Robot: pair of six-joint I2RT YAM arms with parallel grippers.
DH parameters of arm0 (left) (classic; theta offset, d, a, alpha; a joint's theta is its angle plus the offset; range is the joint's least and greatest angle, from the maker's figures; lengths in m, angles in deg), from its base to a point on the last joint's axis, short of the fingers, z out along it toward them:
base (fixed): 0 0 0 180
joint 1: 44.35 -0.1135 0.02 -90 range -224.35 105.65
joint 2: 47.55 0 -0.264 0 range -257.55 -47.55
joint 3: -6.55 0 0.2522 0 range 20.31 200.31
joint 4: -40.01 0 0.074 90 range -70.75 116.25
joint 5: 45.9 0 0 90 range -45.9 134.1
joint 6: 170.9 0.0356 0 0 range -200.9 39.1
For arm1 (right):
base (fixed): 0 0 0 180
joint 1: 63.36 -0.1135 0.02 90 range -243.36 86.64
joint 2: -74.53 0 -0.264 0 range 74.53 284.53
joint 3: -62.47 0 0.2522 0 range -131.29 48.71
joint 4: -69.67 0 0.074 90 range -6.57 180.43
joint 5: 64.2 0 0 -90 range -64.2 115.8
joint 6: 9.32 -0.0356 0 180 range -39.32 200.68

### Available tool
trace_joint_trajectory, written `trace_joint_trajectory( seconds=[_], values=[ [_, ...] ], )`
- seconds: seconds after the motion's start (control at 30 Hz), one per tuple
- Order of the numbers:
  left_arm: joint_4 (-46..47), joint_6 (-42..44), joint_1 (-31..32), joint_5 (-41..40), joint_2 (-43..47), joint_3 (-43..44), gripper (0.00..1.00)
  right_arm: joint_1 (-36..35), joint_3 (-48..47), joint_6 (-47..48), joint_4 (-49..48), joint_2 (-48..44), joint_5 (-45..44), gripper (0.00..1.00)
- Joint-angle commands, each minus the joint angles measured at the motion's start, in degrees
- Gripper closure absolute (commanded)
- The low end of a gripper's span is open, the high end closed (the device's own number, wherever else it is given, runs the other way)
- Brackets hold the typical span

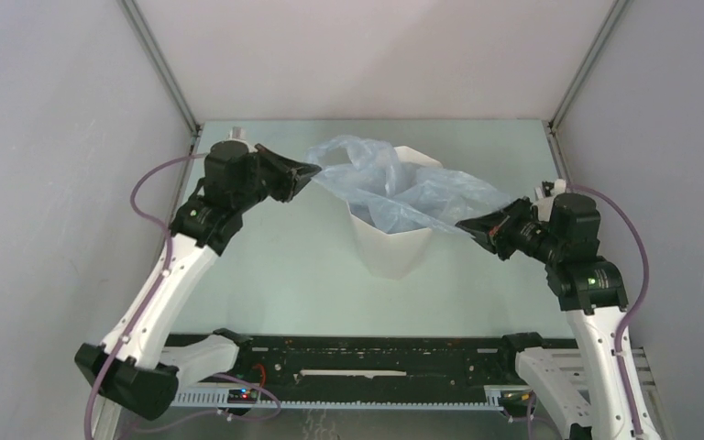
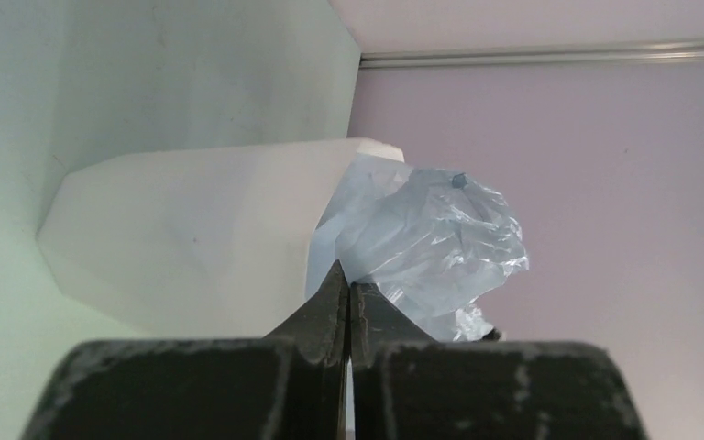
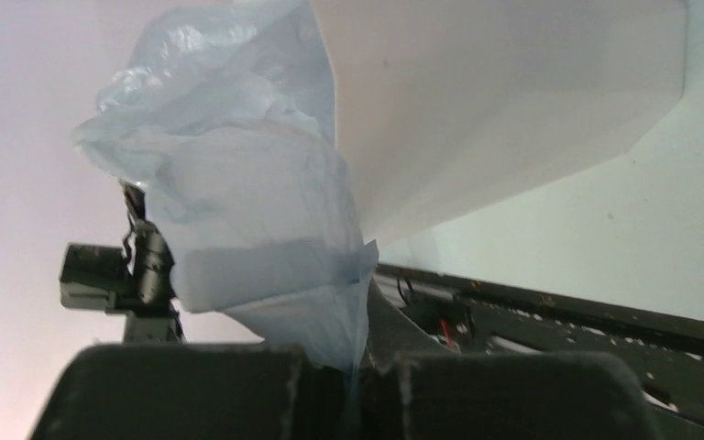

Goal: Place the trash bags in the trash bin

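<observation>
The white faceted trash bin stands upright mid-table. The pale-blue trash bag lies crumpled over the bin's mouth and is stretched out to both sides. My left gripper is at the bin's upper left, jaws shut on the bag's left edge; in the left wrist view its jaws meet right at the bag, beside the bin. My right gripper is at the bin's right, shut on the bag's film, which runs down between its jaws. The bin shows behind.
Grey enclosure walls with aluminium corner posts close in the back and sides. A black rail runs along the near edge between the arm bases. The left arm shows beyond the bag in the right wrist view.
</observation>
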Motion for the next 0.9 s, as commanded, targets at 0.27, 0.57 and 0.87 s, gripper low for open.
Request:
trace_joint_trajectory(
  seconds=[0.27,0.57,0.87],
  values=[
    [2.16,7.73,0.91,3.83,12.25,-16.21,1.0,3.45,-0.64,24.8,8.59,4.77,13.65,0.92],
    [2.47,13.46,-0.95,0.92,8.08,-18.79,1.0,8.0,-0.34,31.69,7.69,10.68,9.44,0.96],
    [3.46,21.73,-1.81,5.38,-0.1,-14.45,0.95,8.31,-0.47,36.47,6.04,15.65,8.18,0.92]
  ],
)
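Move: The trash bag's loose middle fills the trash bin's mouth: some 15 cm to the right of the left hand, 2 cm back and 3 cm below, and from the right hand about 8 cm ahead, 10 cm to its left and 1 cm above. The middle of the bin's rim lies about 14 cm to the left hand's right, level in reach, 7 cm below; from the right hand 10 cm ahead, 12 cm left, 3 cm below. The trash bag's edge, still pinched in both hands, is drawn down over the near side of the bin's rim. The left hand sinks about 12 cm, first also coming back nearly 6 cm and then easing partly forward again. The right hand lowers about 7 cm, with a slight dip back before going forward, while it turns counter-clockwise some 15 degrees and its left side rolls down; the left wrist turns a little clockwise, its left side rising. Both grips stay shut. ##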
